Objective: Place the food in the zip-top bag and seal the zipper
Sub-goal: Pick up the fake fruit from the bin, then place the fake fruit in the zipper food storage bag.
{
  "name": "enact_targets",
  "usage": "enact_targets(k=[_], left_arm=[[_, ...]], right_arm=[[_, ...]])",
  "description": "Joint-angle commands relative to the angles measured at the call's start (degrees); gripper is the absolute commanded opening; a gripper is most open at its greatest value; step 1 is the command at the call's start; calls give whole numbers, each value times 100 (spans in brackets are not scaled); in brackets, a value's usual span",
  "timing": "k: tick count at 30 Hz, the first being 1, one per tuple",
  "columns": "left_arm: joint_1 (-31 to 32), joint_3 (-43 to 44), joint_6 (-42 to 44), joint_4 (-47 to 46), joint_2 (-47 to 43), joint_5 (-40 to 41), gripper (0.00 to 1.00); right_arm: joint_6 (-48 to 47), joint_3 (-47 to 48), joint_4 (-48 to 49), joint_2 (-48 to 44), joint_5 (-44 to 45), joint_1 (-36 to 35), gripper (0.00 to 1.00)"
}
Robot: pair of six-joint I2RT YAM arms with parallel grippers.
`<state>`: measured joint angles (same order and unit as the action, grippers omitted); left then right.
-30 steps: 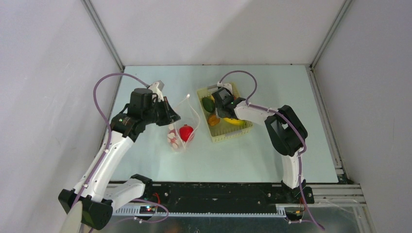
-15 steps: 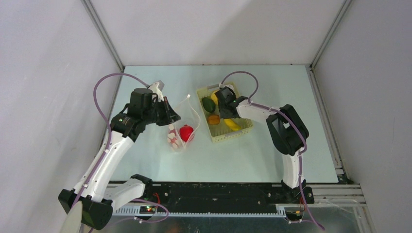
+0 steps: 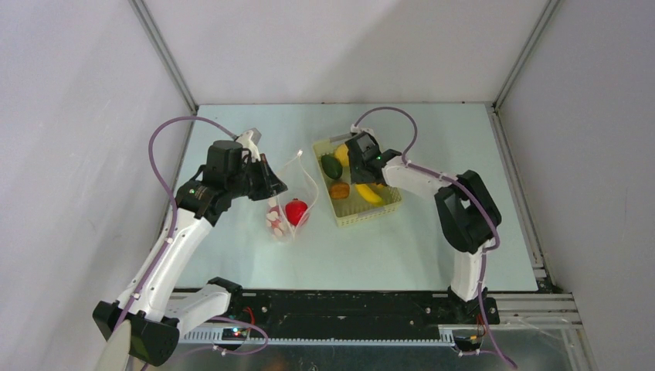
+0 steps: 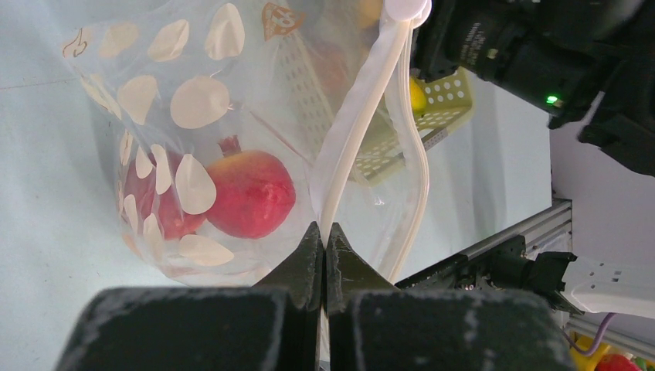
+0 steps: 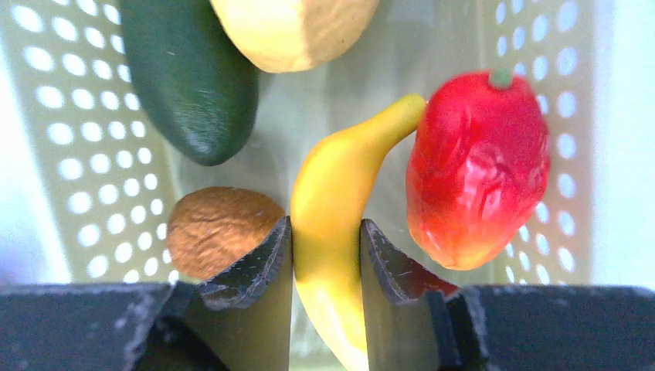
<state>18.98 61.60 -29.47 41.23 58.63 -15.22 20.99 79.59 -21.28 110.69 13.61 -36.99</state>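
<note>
The clear dotted zip-top bag hangs open to the left of the basket, with a red fruit and a second red piece inside. My left gripper is shut on the bag's white zipper and holds that edge up. My right gripper reaches down into the basket, both pads pressed against the sides of the yellow banana. Round it lie a red fruit, a brown-orange piece, a dark green oval and a pale yellow piece.
The pale yellow perforated basket stands mid-table, its walls close around my right gripper. The bag sits between it and my left gripper. White enclosure walls ring the table on three sides.
My right gripper has shifted slightly toward the far end of the basket and its jaws have narrowed onto the banana. The left arm and bag have not moved.
</note>
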Motion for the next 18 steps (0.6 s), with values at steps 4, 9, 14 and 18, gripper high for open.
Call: enact_targets(k=[4, 9, 14, 18], left_arm=[[-43, 137, 100, -140, -59, -59, 0], [-39, 132, 86, -147, -58, -55, 0], [-37, 124, 77, -150, -46, -56, 0], [-43, 117, 61, -145, -45, -54, 0]], right_arm=[[15, -185, 253, -1164, -75, -30, 10], [16, -430, 584, -1716, -430, -112, 9], [63, -554, 771, -2262, -975, -253, 10], [201, -742, 1123, -2719, -1570, -367, 9]])
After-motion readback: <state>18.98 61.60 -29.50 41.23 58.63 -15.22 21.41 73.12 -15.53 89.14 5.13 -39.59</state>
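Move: Down in the bin, the right hand already grips the banana; the mouth of the zip-top bag it is bound for lies roughly 14 cm to its left, 11 cm back and 15 cm up. The brown fruit sits about 5 cm left and 2 cm back of the hand, the red mango about 5 cm right and level with it, both some 3 cm lower. From the left hand, holding the bag's lip, the mouth is about 3 cm ahead and 5 cm right. Lifting the banana up out of the bin, the right hand climbs about 14 cm, at first nearly straight up, then also drawing back some 4 cm and swinging left about 3 cm towards the bag's mouth. The wrist turns some 25 degrees, swinging the fingertips upward and to the left, while the fingers keep their pinch. The left hand stays put, still holding the bag's lip. ##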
